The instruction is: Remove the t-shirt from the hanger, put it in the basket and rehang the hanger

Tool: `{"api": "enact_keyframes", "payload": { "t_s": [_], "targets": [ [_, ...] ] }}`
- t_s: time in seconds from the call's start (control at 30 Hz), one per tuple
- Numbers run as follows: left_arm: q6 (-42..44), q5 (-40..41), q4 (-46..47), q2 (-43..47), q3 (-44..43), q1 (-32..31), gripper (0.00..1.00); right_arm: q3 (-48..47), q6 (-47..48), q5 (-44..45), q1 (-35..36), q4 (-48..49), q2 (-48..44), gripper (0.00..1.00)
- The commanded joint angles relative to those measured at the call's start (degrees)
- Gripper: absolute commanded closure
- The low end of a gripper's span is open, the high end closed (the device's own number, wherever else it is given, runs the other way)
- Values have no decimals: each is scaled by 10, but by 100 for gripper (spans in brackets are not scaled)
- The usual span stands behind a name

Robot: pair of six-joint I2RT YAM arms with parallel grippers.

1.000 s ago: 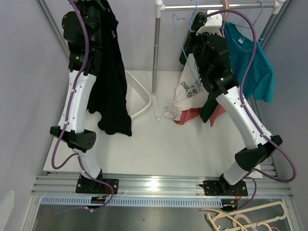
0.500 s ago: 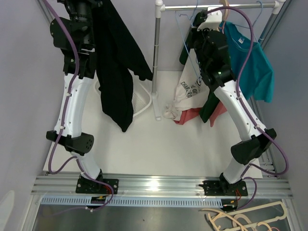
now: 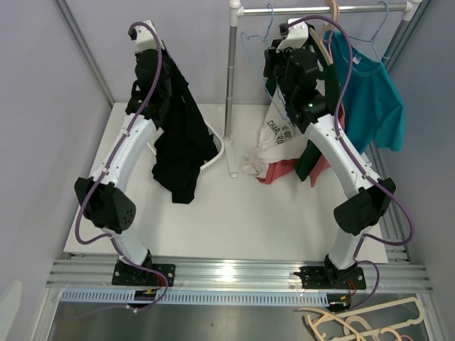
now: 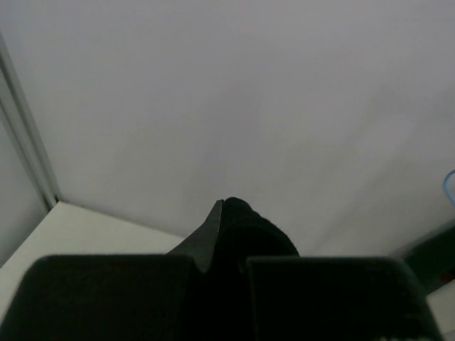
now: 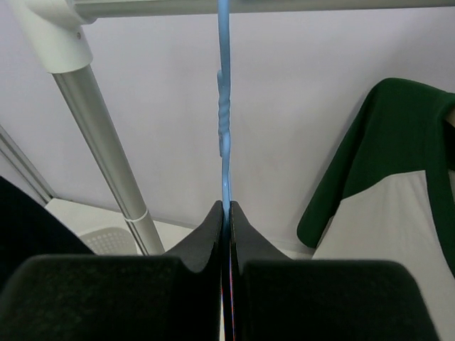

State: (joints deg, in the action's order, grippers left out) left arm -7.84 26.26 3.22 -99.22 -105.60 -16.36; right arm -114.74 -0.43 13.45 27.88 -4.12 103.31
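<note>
The black t-shirt [image 3: 181, 142] hangs free of any hanger from my left gripper [image 3: 162, 74], which is shut on a fold of it; the fold bulges between the fingertips in the left wrist view [image 4: 245, 222]. Its lower part drapes down over the basket. My right gripper [image 3: 274, 62] is shut on the thin blue wire hanger [image 3: 269, 39], which is bare. In the right wrist view the gripper [image 5: 226, 207] pinches the blue wire [image 5: 224, 121] just below the rail [image 5: 284, 6].
A teal t-shirt [image 3: 371, 89], a green garment [image 5: 387, 149], white cloth [image 3: 274, 135] and red cloth [image 3: 281, 172] hang or lie at the right. The rack's upright pole [image 3: 230, 78] stands mid-back. A white basket [image 3: 215, 148] lies behind the black shirt. Loose hangers [image 3: 362, 323] lie in front.
My left arm has swung down and right with the black t-shirt. My right gripper has moved down and left with the blue hanger.
</note>
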Motion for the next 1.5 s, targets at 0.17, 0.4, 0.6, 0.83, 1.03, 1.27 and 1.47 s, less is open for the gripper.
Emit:
{"api": "enact_keyframes", "payload": {
  "t_s": [0.17, 0.4, 0.6, 0.83, 1.03, 1.27, 1.47],
  "targets": [
    [-169, 74, -220, -34, -23, 39, 99, 0, -10, -39, -1, 16, -19, 100],
    [-272, 18, -364, -105, -1, 77, 99, -23, -13, -45, -1, -2, -6, 100],
    [-278, -80, -357, -135, 29, 99, 68, -36, -6, -78, 2, -19, 0, 94],
    [-265, -142, -364, -146, 4, 110, 22, -37, -4, -69, 2, -28, -11, 75],
    [-232, -126, -381, -107, -43, 100, 4, -44, 2, -26, 1, -34, -29, 58],
    [-109, -46, -300, 11, -40, 20, 1, -80, 2, 0, -19, -80, -58, 52],
    [-8, -26, -180, 129, 70, -103, 0, -216, -20, -22, -92, -241, -34, 56]
  ]
}}
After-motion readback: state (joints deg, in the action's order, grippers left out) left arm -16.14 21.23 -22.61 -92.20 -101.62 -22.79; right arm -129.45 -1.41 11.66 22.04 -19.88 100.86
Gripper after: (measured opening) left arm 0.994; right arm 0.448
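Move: My left hand still grips the black t-shirt high over the white basket, whose middle is some 42 cm below, about 2 cm to the right and 3 cm nearer. The rack's upright stands roughly 20 cm to the right of my left hand and 2 cm farther out. My right hand holds the blue hanger, with the rail about 12 cm above and 4 cm ahead; the green-and-white shirt hangs 10 cm to its right, 3 cm farther out and 12 cm lower. I lower my left hand about 30 cm towards the basket, drifting left and tipping the fingers down nearly 50 degrees, open wide to release the t-shirt, then lift off up, right and back. Meanwhile my right hand eases the hanger 2 cm left under the rail, opens about halfway to let go, and leaves up and to the right, away from the hanger. ##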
